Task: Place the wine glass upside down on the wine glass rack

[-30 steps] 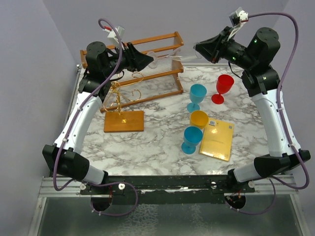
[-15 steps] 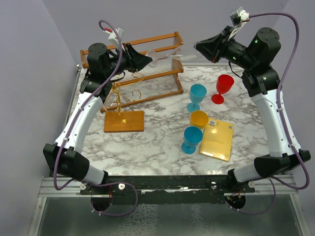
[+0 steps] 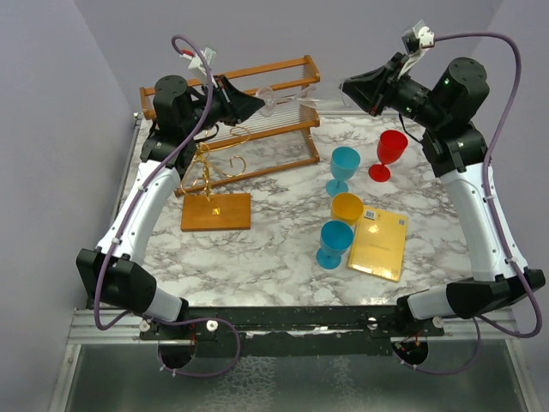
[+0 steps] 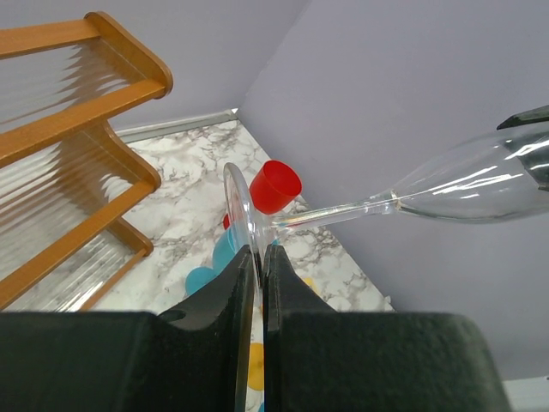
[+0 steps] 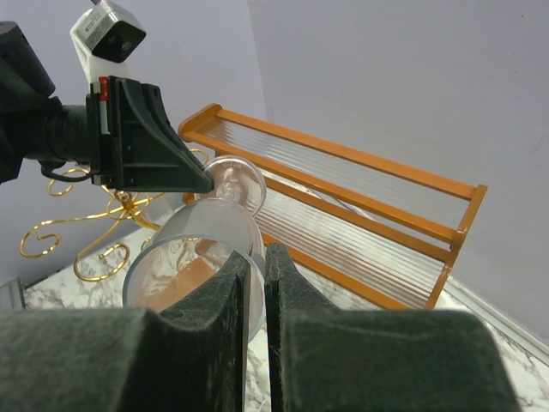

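Observation:
A clear wine glass (image 3: pixel 300 99) lies level in the air over the back of the table, held at both ends. My left gripper (image 3: pixel 262 104) is shut on the rim of its round foot (image 4: pixel 238 210); stem and bowl (image 4: pixel 467 184) run away to the right. My right gripper (image 3: pixel 346 86) is shut on the rim of the bowl (image 5: pixel 193 249), one finger inside and one outside. The wine glass rack (image 3: pixel 210 165), gold curled wire on an orange-brown base (image 3: pixel 216 212), stands below and left of the glass; its gold loops (image 5: pixel 103 225) show in the right wrist view.
A two-tier wooden slatted shelf (image 3: pixel 257 129) stands at the back, under the glass. A red goblet (image 3: pixel 390 153), two blue cups (image 3: pixel 345 163) (image 3: pixel 334 241), a yellow cup (image 3: pixel 347 207) and a yellow booklet (image 3: pixel 379 245) sit on the right half of the marble table.
My left gripper has shut on the foot of the glass. The right arm has barely moved, still holding the bowl.

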Motion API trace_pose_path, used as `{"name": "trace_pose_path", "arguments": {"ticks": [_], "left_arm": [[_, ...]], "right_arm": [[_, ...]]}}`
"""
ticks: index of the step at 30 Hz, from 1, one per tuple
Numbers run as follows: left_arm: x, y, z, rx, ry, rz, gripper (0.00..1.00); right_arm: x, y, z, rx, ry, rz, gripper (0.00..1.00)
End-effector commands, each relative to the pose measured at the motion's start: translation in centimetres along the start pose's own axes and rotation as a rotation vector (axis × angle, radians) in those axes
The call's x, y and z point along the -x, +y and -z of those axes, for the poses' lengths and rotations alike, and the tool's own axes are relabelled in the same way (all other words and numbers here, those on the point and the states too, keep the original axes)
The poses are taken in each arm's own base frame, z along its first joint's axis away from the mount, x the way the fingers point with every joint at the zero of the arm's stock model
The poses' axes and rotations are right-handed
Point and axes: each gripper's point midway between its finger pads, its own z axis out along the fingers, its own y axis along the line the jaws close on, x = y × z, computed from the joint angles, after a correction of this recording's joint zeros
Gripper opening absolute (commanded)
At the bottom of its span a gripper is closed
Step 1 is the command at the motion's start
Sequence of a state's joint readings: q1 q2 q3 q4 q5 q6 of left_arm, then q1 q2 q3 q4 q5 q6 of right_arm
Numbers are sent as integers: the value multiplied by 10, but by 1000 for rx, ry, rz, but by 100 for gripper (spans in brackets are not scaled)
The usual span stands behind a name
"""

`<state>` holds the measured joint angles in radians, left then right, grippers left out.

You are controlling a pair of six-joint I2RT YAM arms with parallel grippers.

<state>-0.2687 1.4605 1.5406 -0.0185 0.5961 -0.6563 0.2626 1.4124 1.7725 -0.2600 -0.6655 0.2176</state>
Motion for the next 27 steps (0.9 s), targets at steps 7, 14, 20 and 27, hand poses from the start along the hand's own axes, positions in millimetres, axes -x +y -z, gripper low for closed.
{"name": "trace_pose_path", "arguments": {"ticks": [7,14,20,27], "left_arm": [[23,-27,13,-66,-79,-157,0],[34,-31,23,-52,-99,-219,0],[50,-25,38,2,-134,-278,0],[71,-18,60,56,-181,-322,0]], "right_arm": [[9,1,17,-64,-21,106,21],[6,0,22,-81,6,122,31],[9,-3,32,-128,20,176,38],[8,-4,41,-155,39,228,45]]}}
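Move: The left gripper holds the wine glass by its foot and the right one has it by the rim. The gold wine glass rack stands about 16 cm to the left of the left gripper, 4 cm back and some 20 cm lower; the wooden shelf is about 9 cm left, 12 cm farther out and 30 cm below. From the right gripper, the rack is about 31 cm left, level fore and aft, some 26 cm lower. Open the right gripper to release the rim and ease it away to the right, about 3 cm, slightly back and down, turning it a little clockwise. Keep the left fingers shut on the foot; once the right ones are opening, lift the left gripper some 3 cm, then swing it about 4 cm left towards the gold rack, tipping its fingertips upward roughly 10 degrees. ##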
